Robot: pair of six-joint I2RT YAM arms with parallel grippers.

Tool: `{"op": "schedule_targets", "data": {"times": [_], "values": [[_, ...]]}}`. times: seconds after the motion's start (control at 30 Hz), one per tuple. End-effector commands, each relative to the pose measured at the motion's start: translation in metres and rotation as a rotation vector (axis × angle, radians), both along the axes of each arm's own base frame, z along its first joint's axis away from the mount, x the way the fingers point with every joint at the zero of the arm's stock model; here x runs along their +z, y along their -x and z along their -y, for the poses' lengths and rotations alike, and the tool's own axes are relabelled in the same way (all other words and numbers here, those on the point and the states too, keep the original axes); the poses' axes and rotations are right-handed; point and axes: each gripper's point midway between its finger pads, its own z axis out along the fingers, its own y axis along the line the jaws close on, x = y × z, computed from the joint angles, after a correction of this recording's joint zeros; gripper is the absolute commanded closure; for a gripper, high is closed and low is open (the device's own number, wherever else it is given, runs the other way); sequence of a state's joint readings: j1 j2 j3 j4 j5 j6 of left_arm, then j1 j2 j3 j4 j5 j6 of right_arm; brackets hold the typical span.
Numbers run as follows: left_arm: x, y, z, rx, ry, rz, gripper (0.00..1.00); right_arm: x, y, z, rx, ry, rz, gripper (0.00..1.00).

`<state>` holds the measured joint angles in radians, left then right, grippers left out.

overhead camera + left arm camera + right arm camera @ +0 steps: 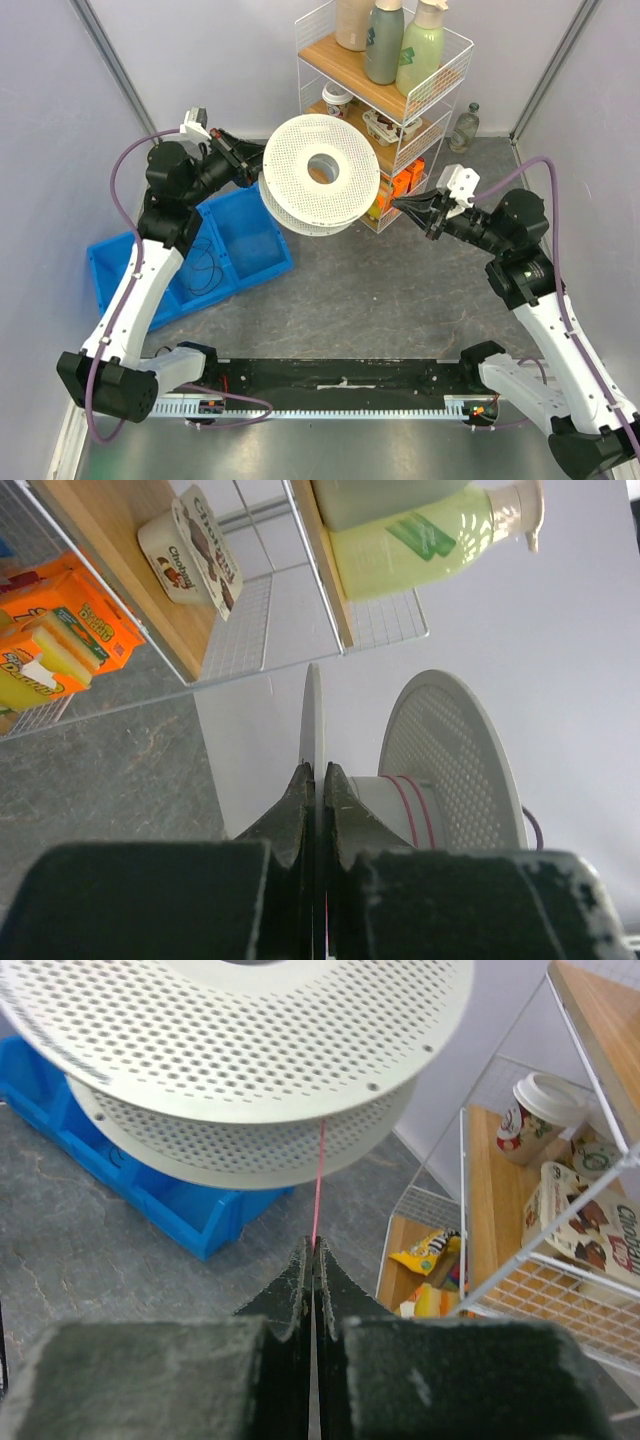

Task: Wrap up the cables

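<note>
A white perforated spool (320, 172) hangs in the air in front of the wire shelf. My left gripper (252, 163) is shut on the edge of one spool flange (312, 720); the other flange (450, 760) and the hub with two turns of red cable (415, 802) show to the right in the left wrist view. My right gripper (402, 207) is shut on the red cable (319, 1185), which runs taut from the fingertips (314, 1247) up to the spool (240, 1060).
A wire shelf (385, 95) with bottles, cups and snack packs stands right behind the spool. A blue bin (215, 245) holding dark cables lies on the floor at the left. A black rail (340, 385) runs along the near edge.
</note>
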<state>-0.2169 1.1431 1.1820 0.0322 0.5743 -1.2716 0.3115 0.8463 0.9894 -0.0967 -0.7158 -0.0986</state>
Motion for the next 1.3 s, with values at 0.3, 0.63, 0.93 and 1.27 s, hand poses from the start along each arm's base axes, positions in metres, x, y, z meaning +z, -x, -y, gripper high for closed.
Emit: {"op": "schedule_targets", "data": {"times": [0.3,0.63,0.93,1.27], "values": [[0.033,-0.032,-0.028,0.232,0.128,-0.133,0.98,0.015,0.011,-0.045,0.044,-0.035,0.038,1.00],[0.029,-0.046,-0.029,0.302,0.138,-0.195,0.98,0.061,0.015,-0.085,0.018,-0.279,0.055,1.00],[0.026,-0.058,-0.020,0.351,0.133,-0.245,0.98,0.062,0.018,-0.121,-0.137,-0.231,0.222,1.00],[0.000,-0.055,-0.004,0.359,0.053,-0.285,0.98,0.045,0.005,-0.123,-0.359,0.034,0.507,1.00]]}}
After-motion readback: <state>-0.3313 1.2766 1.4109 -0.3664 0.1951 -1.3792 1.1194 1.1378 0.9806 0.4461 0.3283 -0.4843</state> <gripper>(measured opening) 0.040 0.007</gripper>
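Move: My right hand holds the pink cable's end. The spool it is being wound on has its middle about 15 cm to the left, 3 cm farther out and 6 cm higher. The orange boxes on the lowest shelf lie roughly 18 cm ahead of that hand, 5 cm left and 25 cm below. My left hand already pinches the spool's lower flange, with the spool's middle some 6 cm to its right, 2 cm back and 3 cm above. I sweep the cable some 13 cm left with my right hand, rising about 3 cm, to bring it up to the gap between the flanges, fingers still shut on the cable. Near the end that wrist tips its fingers up and swings clockwise, about 25 degrees in all. Meanwhile my left hand keeps its pinch on the flange, moving forward 4–5 cm and sinking about 3 cm as it tips down and turns counter-clockwise. ##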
